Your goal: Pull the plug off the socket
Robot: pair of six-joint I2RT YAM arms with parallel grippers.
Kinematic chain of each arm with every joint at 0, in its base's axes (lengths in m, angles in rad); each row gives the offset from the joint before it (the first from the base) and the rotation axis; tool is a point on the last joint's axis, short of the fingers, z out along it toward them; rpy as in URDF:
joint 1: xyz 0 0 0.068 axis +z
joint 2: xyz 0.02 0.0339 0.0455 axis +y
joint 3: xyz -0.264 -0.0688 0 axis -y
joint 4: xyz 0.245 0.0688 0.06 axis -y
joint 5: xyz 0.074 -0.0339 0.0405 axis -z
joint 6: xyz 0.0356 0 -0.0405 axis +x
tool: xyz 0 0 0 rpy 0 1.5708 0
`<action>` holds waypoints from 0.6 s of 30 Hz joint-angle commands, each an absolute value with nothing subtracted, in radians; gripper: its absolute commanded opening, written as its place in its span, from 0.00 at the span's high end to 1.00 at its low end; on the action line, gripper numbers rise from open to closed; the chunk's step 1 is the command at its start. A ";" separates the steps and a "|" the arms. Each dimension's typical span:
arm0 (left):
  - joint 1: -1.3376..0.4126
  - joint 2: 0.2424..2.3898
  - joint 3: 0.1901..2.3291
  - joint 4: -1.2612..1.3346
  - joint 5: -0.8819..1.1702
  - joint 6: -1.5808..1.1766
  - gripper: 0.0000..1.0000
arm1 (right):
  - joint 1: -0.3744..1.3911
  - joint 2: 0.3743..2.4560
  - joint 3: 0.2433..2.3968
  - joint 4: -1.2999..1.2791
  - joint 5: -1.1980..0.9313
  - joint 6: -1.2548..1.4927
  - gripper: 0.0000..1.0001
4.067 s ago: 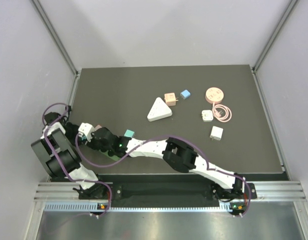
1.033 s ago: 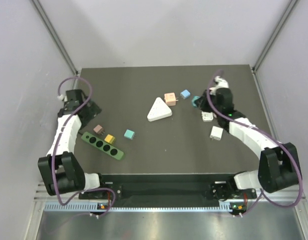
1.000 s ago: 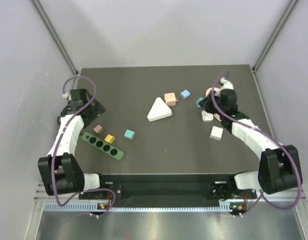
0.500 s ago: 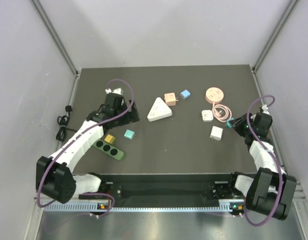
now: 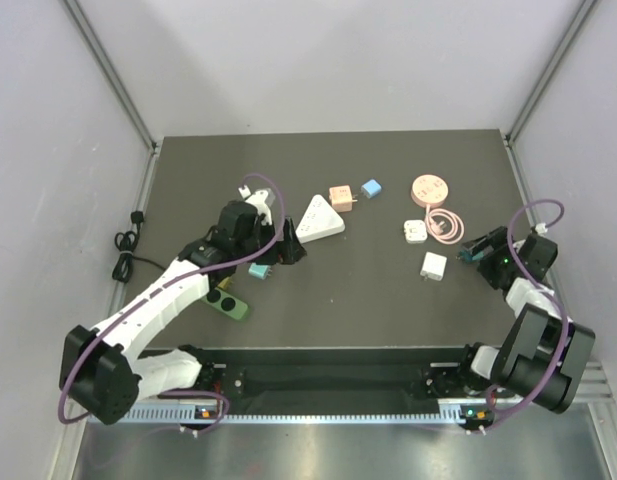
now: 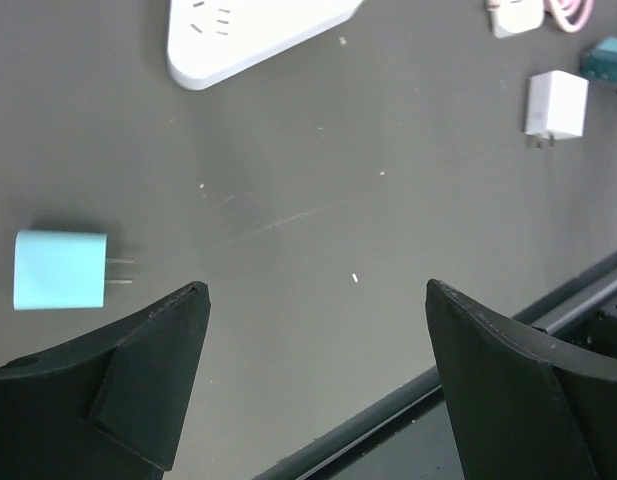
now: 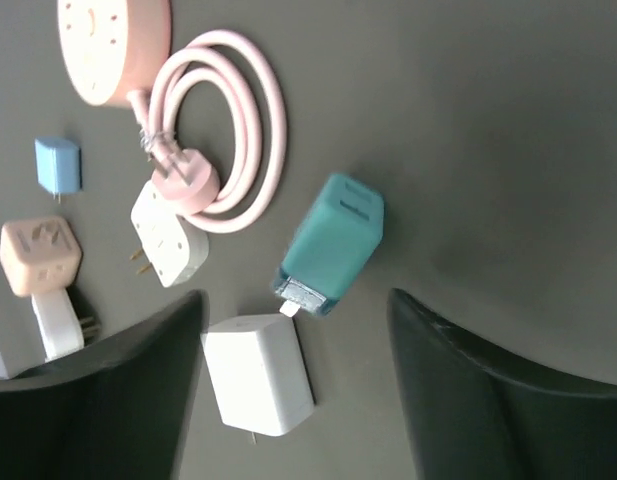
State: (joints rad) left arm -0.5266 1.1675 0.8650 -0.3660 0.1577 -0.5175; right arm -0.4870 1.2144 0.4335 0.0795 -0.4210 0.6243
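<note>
The dark green socket strip [image 5: 229,304] lies at the front left, mostly hidden under my left arm, and any plug in it is hidden. A light blue plug [image 5: 258,270] [image 6: 59,270] lies loose beside it. My left gripper [image 5: 285,250] [image 6: 313,290] hovers open over bare mat, just right of that plug. At the right edge, a teal plug [image 5: 470,253] [image 7: 333,245] lies on the mat. My right gripper [image 5: 480,250] [image 7: 291,300] is open around it, fingers apart from its sides.
A white triangular socket [image 5: 318,218] [image 6: 248,35], a pink cube adapter [image 5: 340,197] and a small blue plug [image 5: 370,188] sit mid-table. A pink round socket [image 5: 428,189] with coiled cable [image 7: 233,130], a white adapter [image 7: 168,235] and a white plug [image 5: 434,266] [image 7: 260,375] lie right.
My right gripper has opened, and the teal plug it carried now lies on the mat. The left arm has swung further right, towards the table's middle, still open.
</note>
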 commanded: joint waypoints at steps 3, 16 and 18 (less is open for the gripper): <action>-0.531 1.109 0.864 -0.305 0.218 -0.448 0.06 | -0.497 1.148 0.527 -0.063 -0.315 0.534 0.00; -0.531 1.083 0.749 -0.180 0.363 -0.577 0.06 | 0.263 0.988 0.805 -0.365 0.116 0.458 0.00; -0.531 1.051 0.724 -0.169 0.368 -0.603 0.06 | 0.371 0.999 0.821 -0.371 0.152 0.474 0.00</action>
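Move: The teal plug, just let go by the right hand, lies about 1 cm ahead of it and some 3 cm below. The white cube plug is about 8 cm to the right hand's left and 2 cm back; the white square plug is 13 cm left and 5 cm ahead, and the pink cord coil 7 cm left and 6 cm ahead, all as low. From the left hand the teal plug lies some 38 cm to the right, 3 cm ahead and 13 cm below. Spread the right gripper the rest of the way open and draw it clear of the teal plug, easing back a centimetre first, then sweeping fast up and left, roughly 13 cm each way, to end high near the white square plug. Turn the wrist some 25 degrees counter-clockwise on the way, raising its right side. Bring the open, empty left gripper about 3 cm back and slightly right. ##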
